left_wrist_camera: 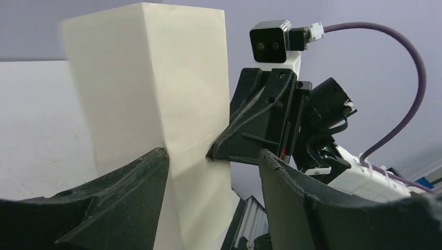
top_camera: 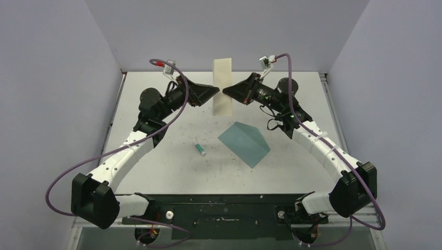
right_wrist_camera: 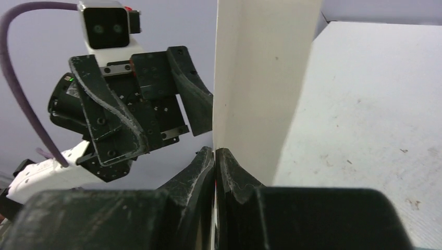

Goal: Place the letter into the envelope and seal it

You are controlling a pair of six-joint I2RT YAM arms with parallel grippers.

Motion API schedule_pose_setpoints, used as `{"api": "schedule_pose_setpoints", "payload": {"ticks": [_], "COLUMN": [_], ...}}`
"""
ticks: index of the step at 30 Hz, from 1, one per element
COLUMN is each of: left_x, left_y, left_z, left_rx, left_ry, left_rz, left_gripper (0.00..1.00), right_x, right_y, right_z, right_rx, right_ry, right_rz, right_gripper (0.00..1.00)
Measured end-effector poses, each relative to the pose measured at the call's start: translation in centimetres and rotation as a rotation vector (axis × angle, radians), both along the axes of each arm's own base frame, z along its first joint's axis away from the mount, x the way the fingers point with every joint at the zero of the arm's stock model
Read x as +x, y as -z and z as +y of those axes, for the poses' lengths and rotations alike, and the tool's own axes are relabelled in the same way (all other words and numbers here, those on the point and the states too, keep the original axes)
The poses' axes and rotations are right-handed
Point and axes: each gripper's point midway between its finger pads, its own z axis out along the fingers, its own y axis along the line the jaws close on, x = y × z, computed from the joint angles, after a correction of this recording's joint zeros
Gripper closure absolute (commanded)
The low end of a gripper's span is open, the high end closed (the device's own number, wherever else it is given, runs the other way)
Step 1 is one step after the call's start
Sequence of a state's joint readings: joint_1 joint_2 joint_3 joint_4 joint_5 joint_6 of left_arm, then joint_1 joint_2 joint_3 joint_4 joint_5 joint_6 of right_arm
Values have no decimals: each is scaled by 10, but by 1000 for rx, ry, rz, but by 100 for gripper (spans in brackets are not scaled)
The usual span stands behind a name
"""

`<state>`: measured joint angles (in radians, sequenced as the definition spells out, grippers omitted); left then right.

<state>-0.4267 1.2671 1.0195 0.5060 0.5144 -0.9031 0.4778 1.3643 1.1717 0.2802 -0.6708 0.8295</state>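
Note:
The letter [top_camera: 222, 86], a pale cream folded sheet, stands upright in the air over the back of the table. My right gripper [top_camera: 224, 91] is shut on its right edge, and in the right wrist view the jaws [right_wrist_camera: 215, 149] pinch the sheet [right_wrist_camera: 260, 78]. My left gripper [top_camera: 218, 89] faces it from the left and is open. Its jaws [left_wrist_camera: 213, 153] straddle the letter [left_wrist_camera: 151, 78]: the left finger [left_wrist_camera: 146, 172] touches the sheet and the right finger [left_wrist_camera: 292, 182] stands apart. The teal envelope [top_camera: 244, 143] lies flat on the table with its flap open, below the grippers.
A small white-and-green glue tube [top_camera: 200, 149] lies on the table left of the envelope. The grey walls close in on three sides. The arm bases and a black rail [top_camera: 224, 211] sit at the near edge.

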Motion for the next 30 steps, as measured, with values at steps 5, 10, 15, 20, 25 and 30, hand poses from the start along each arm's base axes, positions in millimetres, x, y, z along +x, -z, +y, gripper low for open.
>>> {"api": "schedule_pose_setpoints", "payload": {"ticks": [5,10,15,20,25,30], "left_x": [0,0,3,4,1,0], "left_y": [-6,-4,-4,-4,-8,-8], "left_z": [-5,-8,-7,-7,-9,-12], "left_rx": [-50,-63,-66,-70,-99,-107], "left_ry": [26,37,20,17,42,68], "left_rz": [9,33,39,46,60,53], "left_gripper": [41,40,35,42,58,76], "right_x": [-9,-15,-17,-18,-17,-15], "right_y": [-12,-16,-20,-16,-15,-10], "right_z": [4,6,6,6,6,9], "right_rx": [69,106,126,135,138,138], "right_ry": [-51,-81,-91,-93,-96,-103], "right_rz": [-8,7,7,25,30,47], "right_gripper": [95,95,95,95,95,95]}}
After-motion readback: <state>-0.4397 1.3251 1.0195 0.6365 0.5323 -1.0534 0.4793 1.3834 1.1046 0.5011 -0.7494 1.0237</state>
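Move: The letter, folded to a narrow strip and pinched in the right hand's fingers, stands with its middle about 2 cm to the left hand's right, level with it in reach and about 1 cm up. From the left hand the envelope lies about 37 cm below, 2 cm ahead and 12 cm right, the glue stick equally low, 8 cm left, neither ahead nor back. From the right hand the envelope is some 10 cm right, 3 cm ahead and 35 cm down. Its shut fingers keeping their pinch on the folded letter, the right hand draws back about 1.5 cm, rising a little and then easing partly down as it rolls slightly. The left hand edges about 1 cm right and up; its open fingers, around the letter's edge, stay wide at first, then close to about half their gap late on, not fully shut. ##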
